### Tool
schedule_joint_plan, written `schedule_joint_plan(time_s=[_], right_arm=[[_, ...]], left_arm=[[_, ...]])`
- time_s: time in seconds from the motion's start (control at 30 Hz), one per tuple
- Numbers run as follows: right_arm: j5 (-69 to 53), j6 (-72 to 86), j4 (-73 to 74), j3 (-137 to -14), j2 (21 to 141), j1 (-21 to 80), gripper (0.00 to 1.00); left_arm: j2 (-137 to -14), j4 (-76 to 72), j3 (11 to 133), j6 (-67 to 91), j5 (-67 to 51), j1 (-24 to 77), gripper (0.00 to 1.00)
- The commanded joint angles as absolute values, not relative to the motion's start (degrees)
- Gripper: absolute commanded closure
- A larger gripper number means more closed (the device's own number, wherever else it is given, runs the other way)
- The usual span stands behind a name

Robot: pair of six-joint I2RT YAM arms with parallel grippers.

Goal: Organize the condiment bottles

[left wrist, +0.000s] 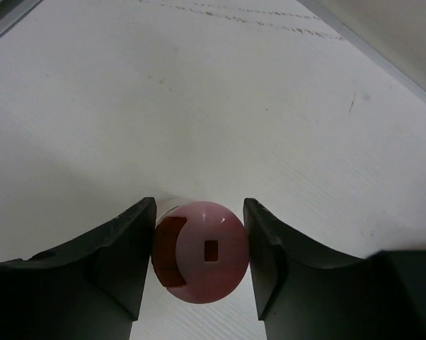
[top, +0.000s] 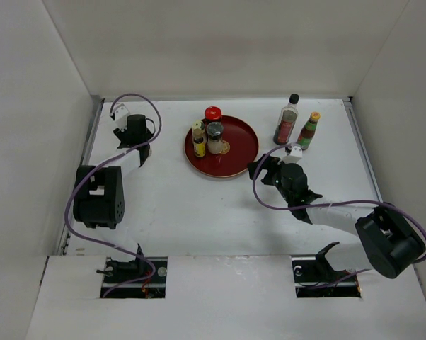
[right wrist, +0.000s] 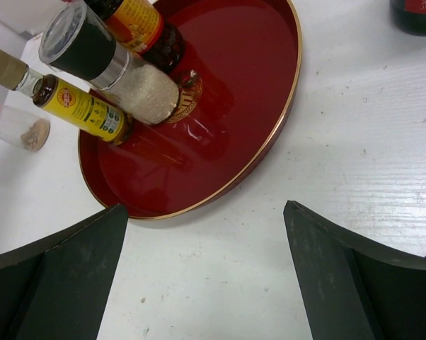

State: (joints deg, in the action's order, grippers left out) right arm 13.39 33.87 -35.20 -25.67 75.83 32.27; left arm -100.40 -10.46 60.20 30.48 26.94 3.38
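Seen from above in the left wrist view, a pink-capped shaker [left wrist: 201, 251] stands on the table with my left gripper [left wrist: 199, 265] shut on its cap, a finger against each side. From the top camera that gripper [top: 139, 144] is at the far left. My right gripper [top: 264, 168] hangs open and empty above bare table, just off the near right rim of the dark-red plate [top: 243, 152]. On the plate stand a red-capped bottle [top: 212, 114], a yellow-labelled bottle [right wrist: 78, 106] and a grey-topped shaker [right wrist: 121, 78]. A tall black-capped bottle [top: 287, 122] and a yellow-capped bottle [top: 309, 131] stand right of it.
White walls close the table in on the left, back and right. The plate's gold rim [right wrist: 269, 152] lies just ahead of my right fingers [right wrist: 57, 283]. Purple cables loop beside both arms.
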Motion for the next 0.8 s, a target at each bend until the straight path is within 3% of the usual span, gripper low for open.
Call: schedule_joint_plan(time_s=[0.0, 0.23, 0.4, 0.63, 0.77], right_arm=[[12.5, 33.8, -38.5, -27.4, 75.9, 32.4, 0.01], [12.7, 33.7, -38.5, -27.4, 75.8, 32.4, 0.01], [12.9, 33.8, -38.7, -27.0, 75.1, 32.1, 0.01], [14.4, 33.2, -38.3, -26.3, 73.7, 31.1, 0.02], [15.5, 33.2, -38.7, -24.8, 71.4, 29.7, 0.02]], left_arm=[[-93.4, -13.2, 53.4, 32.3, 28.6, 4.3, 0.70], [-71.3, -11.8, 38.9, 30.9, 31.5, 14.0, 0.71], [-60.3, -3.0, 37.1, 29.2, 30.1, 22.3, 0.71], [-66.4, -7.5, 46.4, 29.2, 30.1, 38.9, 0.71], [-75.6, -13.3, 52.3, 27.3, 29.4, 42.1, 0.71]])
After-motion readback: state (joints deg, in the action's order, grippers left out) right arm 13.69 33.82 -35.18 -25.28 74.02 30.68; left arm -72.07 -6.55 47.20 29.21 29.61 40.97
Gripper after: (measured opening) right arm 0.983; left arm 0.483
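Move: My left fingers already grip the pink-capped shaker near its cap. The tray's middle lies about 30 cm to my left hand's right, 2 cm ahead and 8 cm below. The yellow-label bottle stands some 21 cm right and level, the clear grinder 27 cm right and 1 cm ahead, the red-capped bottle 27 cm right and 7 cm ahead. From my right hand, the tray's middle is about 14 cm left and 15 cm ahead. With the pink-capped shaker still pinched, I draw my left hand back towards me, almost level at first. I then swing it right and lift about 10 cm, ending some 24 cm to the right and 14 cm back, closer to the tray's near side. My wrist turns about 35 degrees clockwise and the fingers tip up slightly. ##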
